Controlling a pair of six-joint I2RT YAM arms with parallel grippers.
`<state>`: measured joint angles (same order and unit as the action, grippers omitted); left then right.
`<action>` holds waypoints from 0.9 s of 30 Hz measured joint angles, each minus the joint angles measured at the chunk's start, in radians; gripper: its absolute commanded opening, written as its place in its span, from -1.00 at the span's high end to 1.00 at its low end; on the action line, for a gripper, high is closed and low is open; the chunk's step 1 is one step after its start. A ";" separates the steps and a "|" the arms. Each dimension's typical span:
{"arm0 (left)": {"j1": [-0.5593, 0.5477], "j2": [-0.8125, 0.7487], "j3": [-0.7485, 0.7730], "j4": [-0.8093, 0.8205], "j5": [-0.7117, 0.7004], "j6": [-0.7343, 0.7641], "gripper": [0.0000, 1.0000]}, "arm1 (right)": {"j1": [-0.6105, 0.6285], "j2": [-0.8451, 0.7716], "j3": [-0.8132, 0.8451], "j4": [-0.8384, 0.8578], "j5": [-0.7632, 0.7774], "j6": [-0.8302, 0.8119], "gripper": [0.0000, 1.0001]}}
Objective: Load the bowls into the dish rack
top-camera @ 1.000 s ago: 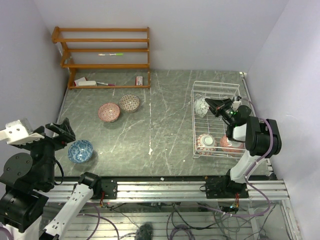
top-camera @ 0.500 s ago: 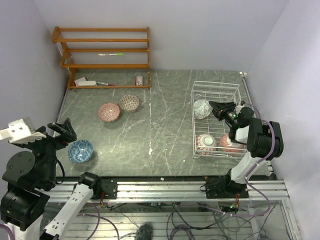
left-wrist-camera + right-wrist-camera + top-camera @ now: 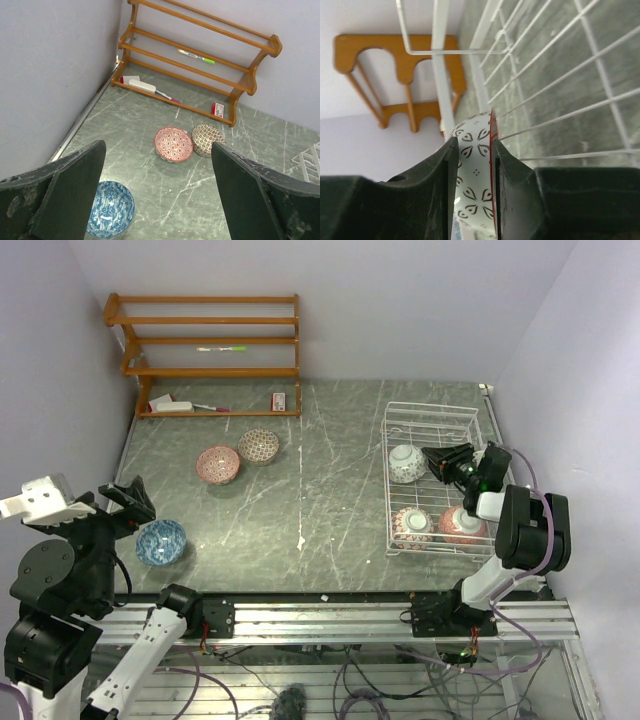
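Three bowls stand on the table at the left: a blue one (image 3: 161, 541) (image 3: 111, 208), a pink-red one (image 3: 218, 464) (image 3: 173, 144) and a brown one (image 3: 259, 446) (image 3: 208, 140). My left gripper (image 3: 120, 496) (image 3: 157, 150) hangs wide open above and left of the blue bowl, holding nothing. The white dish rack (image 3: 433, 410) holds two bowls at its front (image 3: 412, 524) (image 3: 463, 525) and a pale leaf-patterned bowl (image 3: 405, 462) (image 3: 475, 165) in its middle. My right gripper (image 3: 432, 458) (image 3: 472, 142) straddles that bowl's red rim, jaws slightly apart.
An orange-brown wooden shelf unit (image 3: 205, 350) (image 3: 200, 65) stands at the back left, with a pen and small items on it. Walls close in on the left, back and right. The rack's wire side (image 3: 440, 60) rises just beyond my right fingers.
My right gripper has set the pale bowl down in the rack and loosened its jaws. The left arm has barely moved.
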<state>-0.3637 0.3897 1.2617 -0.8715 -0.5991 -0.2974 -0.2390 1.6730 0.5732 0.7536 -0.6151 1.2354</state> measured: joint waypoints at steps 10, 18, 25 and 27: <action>0.000 -0.005 -0.014 0.007 0.000 -0.006 -0.95 | 0.009 -0.041 0.069 -0.327 0.100 -0.274 0.04; 0.000 -0.008 -0.014 0.006 0.000 -0.006 -0.95 | 0.011 -0.110 0.086 -0.489 0.164 -0.331 -0.28; 0.000 -0.011 -0.014 0.007 0.001 -0.006 -0.95 | 0.073 -0.219 0.183 -0.695 0.326 -0.477 -0.54; 0.000 -0.011 -0.014 0.008 0.002 -0.006 -0.95 | 0.142 -0.241 0.231 -0.745 0.394 -0.526 -0.57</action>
<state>-0.3637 0.3786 1.2480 -0.8639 -0.5976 -0.3035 -0.0967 1.4319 0.8043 0.0082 -0.2207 0.7097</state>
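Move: The right fingers still have the rim of the white patterned bowl between their tips; the bowl's middle lies about 5 cm to their left, 2 cm back and 2 cm lower, over the dish rack. Two bowls already stand upside down in the rack: the red-patterned one some 18 cm back and 3 cm left of the hand, the pink one about 18 cm back and 9 cm right, both about 5 cm lower. From the idle left hand, the white bowl is some 58 cm right, 25 cm ahead and 31 cm lower. The right hand lets the white bowl go onto the rack wires, its fingers spreading from about a quarter to three-quarters open while it sinks some 3 cm and drifts a couple of centimetres back and to the right. It then climbs about 4 cm off the bowl, swinging slightly left and forward at the very end, and all the while the wrist rolls left side down by some 35 degrees, the fingers coming free of the rim. ##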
